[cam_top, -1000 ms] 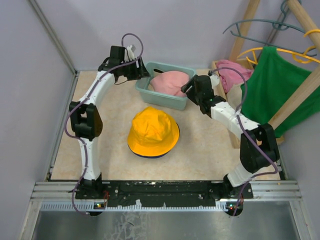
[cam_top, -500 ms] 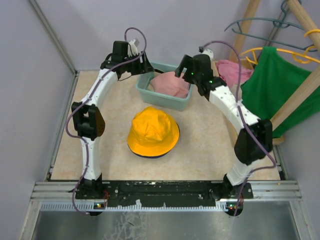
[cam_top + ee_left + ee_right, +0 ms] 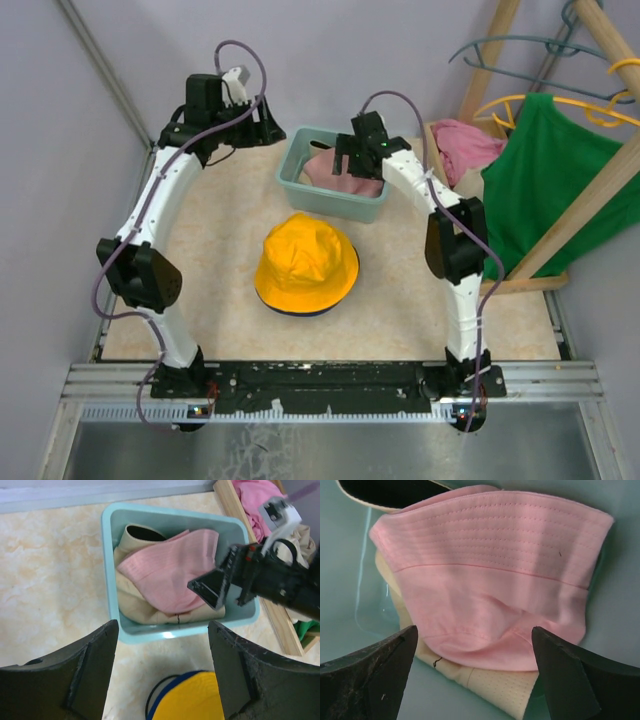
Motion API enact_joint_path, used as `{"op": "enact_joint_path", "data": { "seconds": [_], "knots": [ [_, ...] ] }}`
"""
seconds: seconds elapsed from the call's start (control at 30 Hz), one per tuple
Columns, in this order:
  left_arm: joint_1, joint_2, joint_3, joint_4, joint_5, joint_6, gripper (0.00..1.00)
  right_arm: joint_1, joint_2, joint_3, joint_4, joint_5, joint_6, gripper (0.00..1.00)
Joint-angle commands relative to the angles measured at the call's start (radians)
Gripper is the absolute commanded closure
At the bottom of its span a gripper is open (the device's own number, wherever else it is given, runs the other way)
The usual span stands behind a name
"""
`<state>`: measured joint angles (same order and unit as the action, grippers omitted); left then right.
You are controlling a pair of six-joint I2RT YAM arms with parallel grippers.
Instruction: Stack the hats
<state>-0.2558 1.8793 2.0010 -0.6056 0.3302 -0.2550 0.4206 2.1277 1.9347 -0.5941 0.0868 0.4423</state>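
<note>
A yellow-orange hat [image 3: 307, 262] lies mid-table on top of a navy blue hat, of which only the brim edge [image 3: 300, 312] shows. In the teal bin [image 3: 300, 185] a pink hat [image 3: 490, 570] rests on a beige hat [image 3: 495, 685]. My right gripper [image 3: 474, 632] hangs open just above the pink hat, fingers either side of its near edge and not touching it. In the top view, that right gripper [image 3: 345, 165] is over the bin. My left gripper [image 3: 162, 627] is open and empty, high up just off the bin's left [image 3: 272, 130] side.
A wooden rack [image 3: 590, 200] stands at the right with a green shirt [image 3: 555, 170] on a hanger. A brimless pink cloth [image 3: 465, 145] lies by the rack's base. Grey walls close in the left and back.
My right arm has swung left from beside the bin to over it, and its jaws have widened. My left arm has lifted and drawn back to the left.
</note>
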Motion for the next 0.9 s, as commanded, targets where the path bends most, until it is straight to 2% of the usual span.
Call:
{"op": "enact_joint_path", "data": {
  "seconds": [0.0,0.4,0.47,0.5,0.53,0.67,0.7,0.73,0.77,0.87],
  "knots": [
    [0.014,-0.09,-0.104,0.014,0.0,0.019,0.21,0.004,0.086,0.12,-0.052,0.039,-0.043,0.04],
    [0.046,-0.253,-0.247,-0.048,-0.051,0.065,0.21,-0.035,0.358,0.399,-0.071,0.075,-0.076,0.01],
    [0.051,-0.275,-0.268,-0.057,-0.06,0.07,0.21,-0.047,0.377,0.429,-0.068,0.074,-0.086,0.06],
    [0.055,-0.284,-0.278,-0.062,-0.063,0.075,0.21,-0.054,0.381,0.443,-0.064,0.078,-0.092,0.12],
    [0.058,-0.292,-0.286,-0.066,-0.067,0.078,0.21,-0.062,0.387,0.458,-0.063,0.079,-0.097,0.23],
    [0.067,-0.311,-0.3,-0.075,-0.063,0.082,0.21,-0.107,0.391,0.493,-0.039,0.074,-0.097,0.83],
    [0.067,-0.313,-0.299,-0.077,-0.064,0.086,0.21,-0.121,0.389,0.499,-0.031,0.064,-0.096,0.9],
    [0.068,-0.314,-0.296,-0.082,-0.065,0.088,0.22,-0.136,0.382,0.502,-0.023,0.053,-0.092,0.98],
    [0.069,-0.316,-0.292,-0.087,-0.063,0.091,0.22,-0.15,0.37,0.503,-0.014,0.04,-0.09,1.0],
    [0.069,-0.327,-0.278,-0.093,-0.055,0.101,0.24,-0.172,0.304,0.498,0.006,-0.032,-0.085,1.0]
  ]
}}
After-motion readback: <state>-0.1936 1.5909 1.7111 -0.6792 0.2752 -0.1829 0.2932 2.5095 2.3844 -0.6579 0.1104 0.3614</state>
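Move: The pink hat lies almost under the right hand, about 3 cm ahead, level sideways and some 8 cm down. The box's middle is about 3 cm ahead and 1 cm left, 10 cm down; the yellow hat sits roughly 20 cm back and 7 cm left, 10 cm down. A pink cloth is 6 cm ahead and 25 cm to the right. From the left hand the pink hat is about 4 cm ahead, 13 cm right and 24 cm below. The right fingers pinch the pink hat where its brim joins the crown: open, they go down about 8 cm and forward 5 cm into the box, then shut while the hand sweeps on forward and to the right, about 5 cm each way, rising slightly. The left hand, open, backs off and leftward some 9 cm, away from the box. ##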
